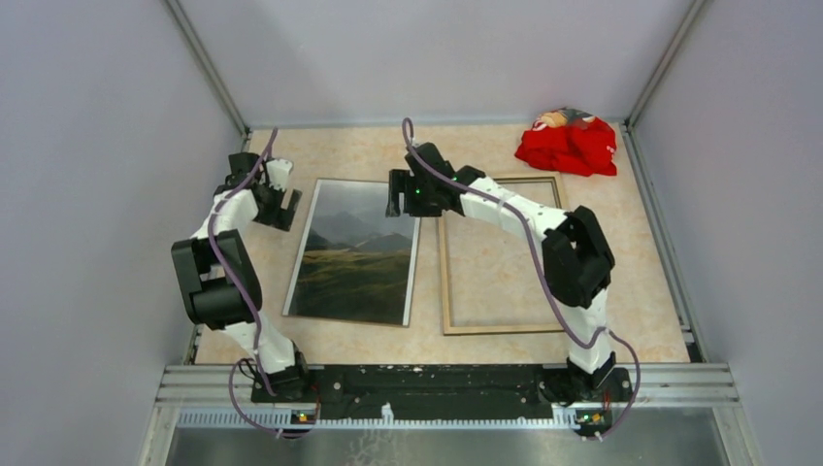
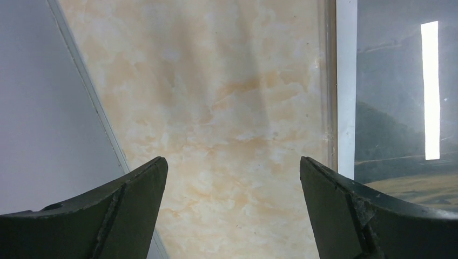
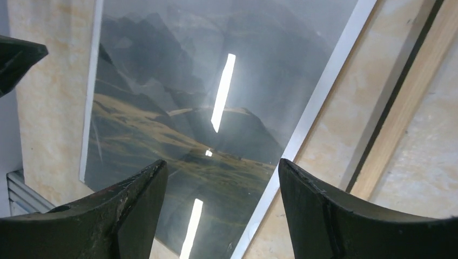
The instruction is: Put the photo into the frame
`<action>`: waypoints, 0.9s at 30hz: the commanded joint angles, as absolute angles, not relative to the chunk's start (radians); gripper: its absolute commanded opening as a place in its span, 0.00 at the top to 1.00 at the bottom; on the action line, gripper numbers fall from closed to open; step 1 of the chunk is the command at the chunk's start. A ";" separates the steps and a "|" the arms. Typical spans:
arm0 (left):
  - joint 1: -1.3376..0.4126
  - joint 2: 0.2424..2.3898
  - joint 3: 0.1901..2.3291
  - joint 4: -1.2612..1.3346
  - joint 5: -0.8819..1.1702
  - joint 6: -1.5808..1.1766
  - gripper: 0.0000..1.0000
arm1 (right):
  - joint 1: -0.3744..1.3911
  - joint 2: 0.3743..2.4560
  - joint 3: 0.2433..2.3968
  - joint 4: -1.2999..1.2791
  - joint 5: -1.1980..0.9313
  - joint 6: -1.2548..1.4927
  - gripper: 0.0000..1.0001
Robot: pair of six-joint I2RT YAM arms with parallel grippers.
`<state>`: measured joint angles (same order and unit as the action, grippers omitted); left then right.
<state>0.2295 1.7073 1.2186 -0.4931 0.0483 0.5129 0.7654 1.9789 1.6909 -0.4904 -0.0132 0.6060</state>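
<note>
The photo [image 1: 357, 254], misty mountains over green hills with a thin white border, lies face up on the table left of centre. The frame [image 1: 495, 329] lies to its right with the light wood side up, a strip of table between them. My right gripper [image 1: 395, 199] hovers open over the photo's far right corner. In the right wrist view its jaws [image 3: 222, 170] stand apart above the photo [image 3: 178, 81], with the frame's rail [image 3: 410, 91] to the right. My left gripper [image 1: 281, 206] is open over bare table [image 2: 232, 167], just left of the photo's edge [image 2: 394, 108].
A crumpled red cloth [image 1: 568, 144] lies at the far right corner, beyond the frame. Grey walls close in the table on the left, back and right. A metal rail [image 1: 446, 379] carrying both arm bases runs along the near edge.
</note>
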 commanded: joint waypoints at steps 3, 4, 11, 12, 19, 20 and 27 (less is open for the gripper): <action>0.224 1.706 1.157 -0.389 0.040 0.514 0.02 | 0.775 2.072 1.686 -0.444 -0.056 0.687 0.25; 0.225 1.710 1.149 -0.379 0.040 0.510 0.02 | 0.776 2.082 1.684 -0.443 -0.053 0.691 0.25; 0.225 1.731 1.091 -0.313 0.056 0.474 0.02 | 0.776 2.116 1.644 -0.446 -0.008 0.712 0.26; 0.224 1.734 1.089 -0.309 0.062 0.467 0.02 | 0.776 2.114 1.636 -0.448 -0.005 0.714 0.26; 0.225 1.766 1.100 -0.303 0.077 0.445 0.02 | 0.766 2.101 1.563 -0.415 0.017 0.730 0.27; 0.224 1.770 1.100 -0.304 0.082 0.444 0.03 | 0.765 2.102 1.555 -0.404 0.007 0.733 0.27; 0.217 1.788 1.073 -0.297 0.123 0.424 0.06 | 0.757 2.150 1.524 -0.280 -0.134 0.794 0.27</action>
<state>0.2256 1.7744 1.0931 -0.3283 0.0906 0.4454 0.7567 2.1162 1.5497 -0.3706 -0.0422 0.7456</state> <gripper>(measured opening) 0.944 0.733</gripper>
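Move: The photo lies flat between my hands. Its middle is about 17 cm to the right of my left hand, 6 cm nearer the base and 7 cm below; the left edge is only 5 cm to that hand's right. From my right hand the photo's middle is some 13 cm left, 7 cm back and 13 cm down, and its right edge about 3 cm right. The empty frame's middle lies roughly 24 cm right and 8 cm back of my right hand. I lower both open hands onto the photo's two long sides. My right hand drops about 10 cm to its right edge, easing back a little and tipping its fingers some 10 degrees steeper, and levels off with one fingertip on the outer side of that edge. My left hand sinks about 5 cm beside the left edge. No grip is taken yet. ##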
